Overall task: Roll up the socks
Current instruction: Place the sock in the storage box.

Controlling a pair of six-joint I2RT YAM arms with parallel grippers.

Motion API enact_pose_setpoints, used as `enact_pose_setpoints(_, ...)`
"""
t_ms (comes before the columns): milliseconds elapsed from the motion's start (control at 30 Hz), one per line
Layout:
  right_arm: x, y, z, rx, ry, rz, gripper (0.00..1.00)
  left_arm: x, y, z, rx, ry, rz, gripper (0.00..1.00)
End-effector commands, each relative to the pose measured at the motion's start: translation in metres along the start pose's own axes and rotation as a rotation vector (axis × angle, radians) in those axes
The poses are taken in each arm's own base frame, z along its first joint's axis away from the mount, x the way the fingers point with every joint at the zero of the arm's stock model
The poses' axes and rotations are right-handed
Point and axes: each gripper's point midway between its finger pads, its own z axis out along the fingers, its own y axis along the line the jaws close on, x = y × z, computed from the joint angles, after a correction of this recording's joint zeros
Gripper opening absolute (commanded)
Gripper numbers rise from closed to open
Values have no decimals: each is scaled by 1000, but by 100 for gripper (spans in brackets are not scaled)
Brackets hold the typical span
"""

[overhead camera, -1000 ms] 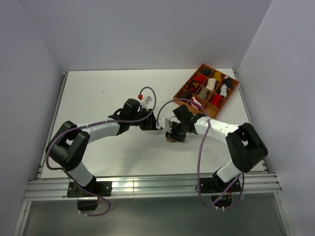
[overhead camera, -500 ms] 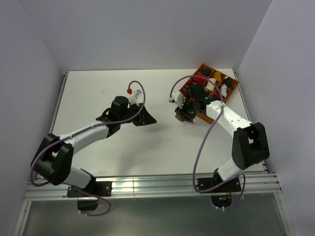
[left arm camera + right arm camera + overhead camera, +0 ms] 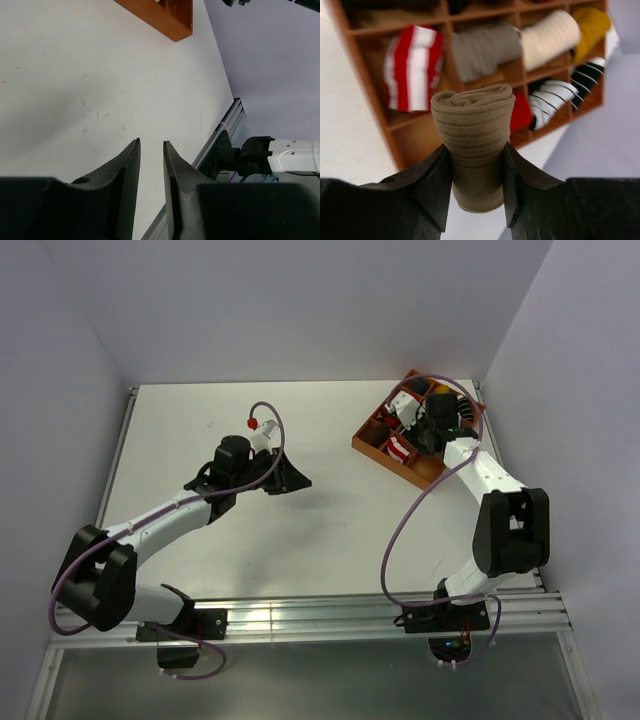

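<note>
My right gripper (image 3: 476,146) is shut on the tan-brown sock (image 3: 475,125), which is rolled into a tight upright cylinder. It hangs just above the near compartments of the wooden organiser box (image 3: 395,145). The red-and-white striped sock (image 3: 412,67) lies rolled in a compartment at the box's left; from the top it shows at the box's near edge (image 3: 400,448). In the top view the right gripper (image 3: 425,425) is over the box (image 3: 385,462). My left gripper (image 3: 151,142) is open with a narrow gap and nothing between its fingers, well above bare table left of centre (image 3: 297,480).
Other compartments hold a grey roll (image 3: 480,50), a cream roll (image 3: 550,32), a yellow roll (image 3: 590,22), a black-and-white striped roll (image 3: 555,100) and a red roll (image 3: 522,112). The box corner (image 3: 170,20) shows beyond the left gripper. Walls enclose the table on three sides.
The right arm has carried the tan roll from the table's centre back and right to over the box. The left arm has risen a little.
</note>
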Motion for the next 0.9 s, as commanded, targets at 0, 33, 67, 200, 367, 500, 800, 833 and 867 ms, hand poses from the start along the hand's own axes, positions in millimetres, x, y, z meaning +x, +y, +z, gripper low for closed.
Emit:
enact_pose_setpoints(0, 7, -42, 6, 214, 15, -29, 0, -9, -11, -8, 34, -36, 13, 30)
enact_pose_setpoints(33, 15, -41, 10, 226, 41, -31, 0, -8, -11, -9, 36, -35, 13, 30)
enact_pose_setpoints(67, 17, -41, 11, 233, 46, -38, 0, -9, -11, -9, 35, -36, 14, 30)
enact_pose_setpoints(200, 28, -35, 16, 248, 55, -58, 0, -7, -9, -10, 26, -30, 11, 30)
enact_pose_setpoints(367, 50, -10, 26, 215, 105, -98, 0, -5, -6, -9, 21, -27, 8, 30)
enact_pose_setpoints(500, 59, 2, 32, 194, 112, -107, 0, -4, -6, -8, 24, -19, 2, 30)
enact_pose_setpoints(800, 56, 25, 41, 37, 123, -34, 0, 0, -2, -4, 21, -1, -9, 29)
enact_pose_setpoints(833, 54, 29, 43, 4, 120, -19, 0, 1, -1, -4, 19, 1, -8, 30)
enact_pose_setpoints(867, 61, 42, 44, -53, 155, 7, 0, 0, -2, -5, 19, 1, -5, 29)
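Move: The right hand holds the rolled brown sock above the storage box; the empty compartment lies about 11 cm below it, roughly 2 cm back and 3 cm to its right. The striped sock's compartment is some 3 cm ahead and 4 cm left of that hand, the red sock about 4 cm ahead and 6 cm right, both 10 cm down. From the idle left hand the empty compartment is around 13 cm ahead, 25 cm right and 15 cm below. Still pinching the rolled brown sock, the right hand lowers it about 7 cm towards the empty compartment between the striped and red socks, at first carrying on about 4 cm to the right and then easing slightly back. The wrist rolls some 10 degrees so its left side dips, and the descent nearly stops over the compartment with the fingers keeping their hold; whether the sock touches the box yet can't be seen. ##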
